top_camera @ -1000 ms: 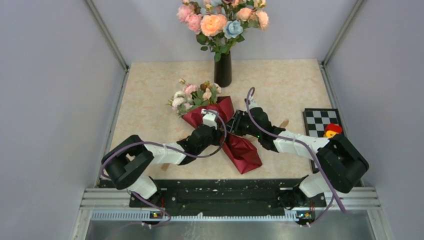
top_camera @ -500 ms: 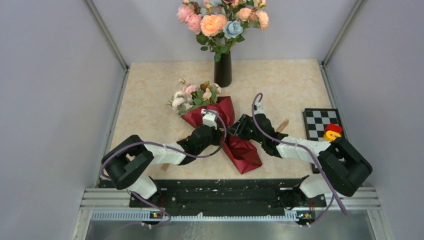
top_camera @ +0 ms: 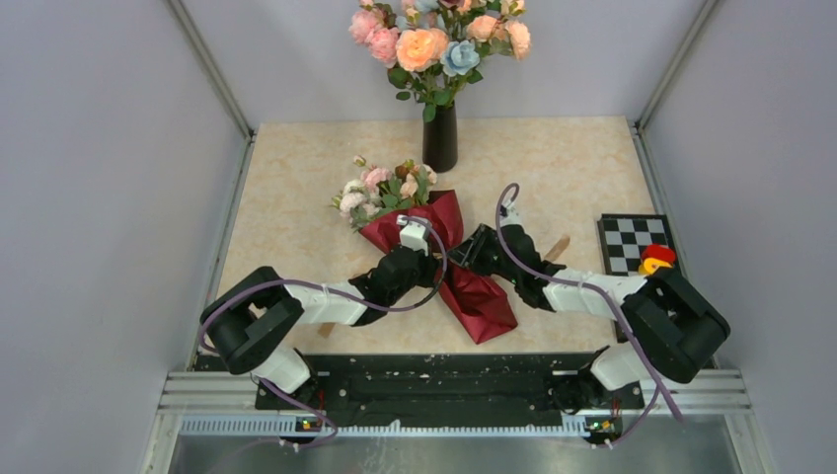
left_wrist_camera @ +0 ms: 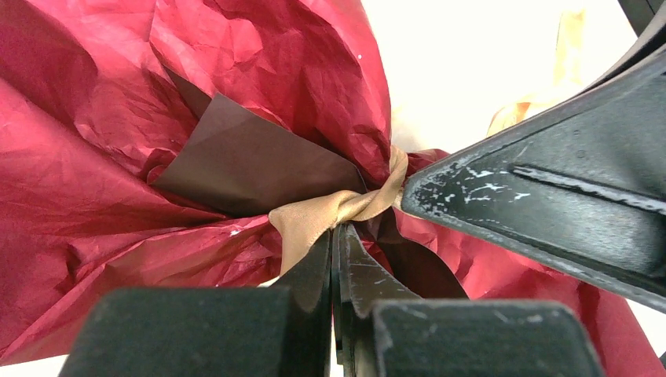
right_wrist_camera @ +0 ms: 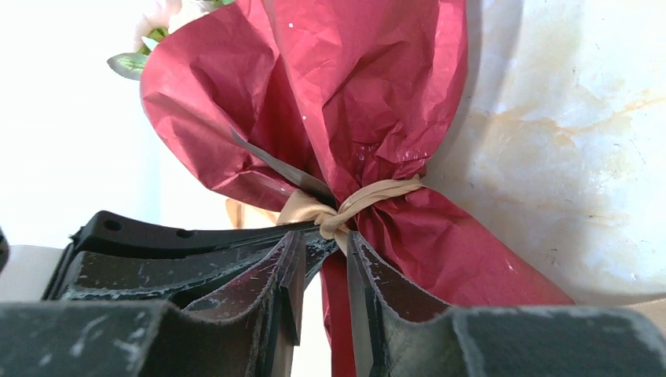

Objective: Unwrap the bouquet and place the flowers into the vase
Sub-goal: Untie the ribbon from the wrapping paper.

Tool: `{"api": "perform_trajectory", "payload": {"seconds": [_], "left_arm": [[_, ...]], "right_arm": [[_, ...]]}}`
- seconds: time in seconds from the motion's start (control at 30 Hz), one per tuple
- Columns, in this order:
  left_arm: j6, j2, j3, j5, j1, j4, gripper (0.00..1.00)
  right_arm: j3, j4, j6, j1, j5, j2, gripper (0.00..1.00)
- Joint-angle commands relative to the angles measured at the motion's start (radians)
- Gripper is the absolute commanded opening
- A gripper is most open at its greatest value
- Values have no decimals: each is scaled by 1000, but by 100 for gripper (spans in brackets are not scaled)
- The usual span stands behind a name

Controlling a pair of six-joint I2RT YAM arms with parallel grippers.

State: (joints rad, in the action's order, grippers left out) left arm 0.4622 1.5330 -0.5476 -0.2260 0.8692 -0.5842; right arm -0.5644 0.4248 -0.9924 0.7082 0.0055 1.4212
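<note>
The bouquet (top_camera: 472,289) lies mid-table in crinkled dark red paper (left_wrist_camera: 259,71), its pale flowers (top_camera: 380,190) at the wide far-left end. A tan ribbon (left_wrist_camera: 334,209) is knotted round its waist (right_wrist_camera: 345,206). My left gripper (left_wrist_camera: 336,232) is shut on a tail of that ribbon, just below the knot. My right gripper (right_wrist_camera: 323,239) meets it from the other side, its fingers a narrow gap apart with the knot at their tips. In the top view both grippers, left (top_camera: 436,263) and right (top_camera: 462,257), meet over the waist. The black vase (top_camera: 440,138) stands at the back.
Large peach, pink and blue blooms (top_camera: 439,39) fill the vase. A checkerboard (top_camera: 632,242) with a red and yellow object (top_camera: 656,258) lies at the right edge. A tan strip (top_camera: 560,244) lies right of the bouquet. Grey walls enclose the table.
The right wrist has shifted a little right and nearer, and its fingers have drawn slightly closer together. The left arm and the bouquet have not moved.
</note>
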Motion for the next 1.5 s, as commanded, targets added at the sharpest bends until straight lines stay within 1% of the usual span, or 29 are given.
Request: {"api": "perform_trajectory", "payload": {"seconds": [0.0,0.37,0.43,0.57,0.77,1.03,1.47], "left_arm": [[8,-25,8,11,-2,-71,0],[10,-27,11,20,0,-71,0],[15,-30,15,19,1,-72,0],[21,-26,20,19,2,-72,0],[50,-33,35,-29,2,-55,0],[101,-41,59,-47,2,-43,0],[204,-71,79,-116,1,33,0]], "right_arm": [[-32,54,-4,-7,8,28,27],[-50,70,-6,-6,17,75,27],[-52,72,-6,-7,26,79,22],[-57,79,-10,-7,40,77,8],[-39,91,-24,-7,73,42,0],[9,78,-15,-14,145,-28,0],[67,43,6,-29,210,-68,0]]}}
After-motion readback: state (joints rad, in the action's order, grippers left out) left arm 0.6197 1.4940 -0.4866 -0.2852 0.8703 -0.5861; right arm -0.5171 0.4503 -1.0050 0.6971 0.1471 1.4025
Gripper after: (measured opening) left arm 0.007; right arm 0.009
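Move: The half-loosened ribbon knot lies at the left hand's shut fingertips, about 1 cm ahead and 1 cm to its right, level with them; that hand already holds ribbon. From the open right fingers, the strand by the knot is roughly 1 cm ahead, 2 cm left and 2 cm below. From the right hand, the flower heads lie some 12 cm ahead and 15 cm left, and the paper's tail about 10 cm back and 5 cm right, both some 5 cm lower. The right hand sinks a little under 2 cm onto the ribbon strand beside the knot, easing slightly forward as its fingers shut and pinch it, then lifts over 1 cm and draws about 3 cm to the right, away from the left fingertips, turning slightly clockwise. The left hand keeps its hold on the ribbon and, late on, pulls the other way, about 1.5 cm left and a touch back and down, turning some 5 degrees counter-clockwise. ##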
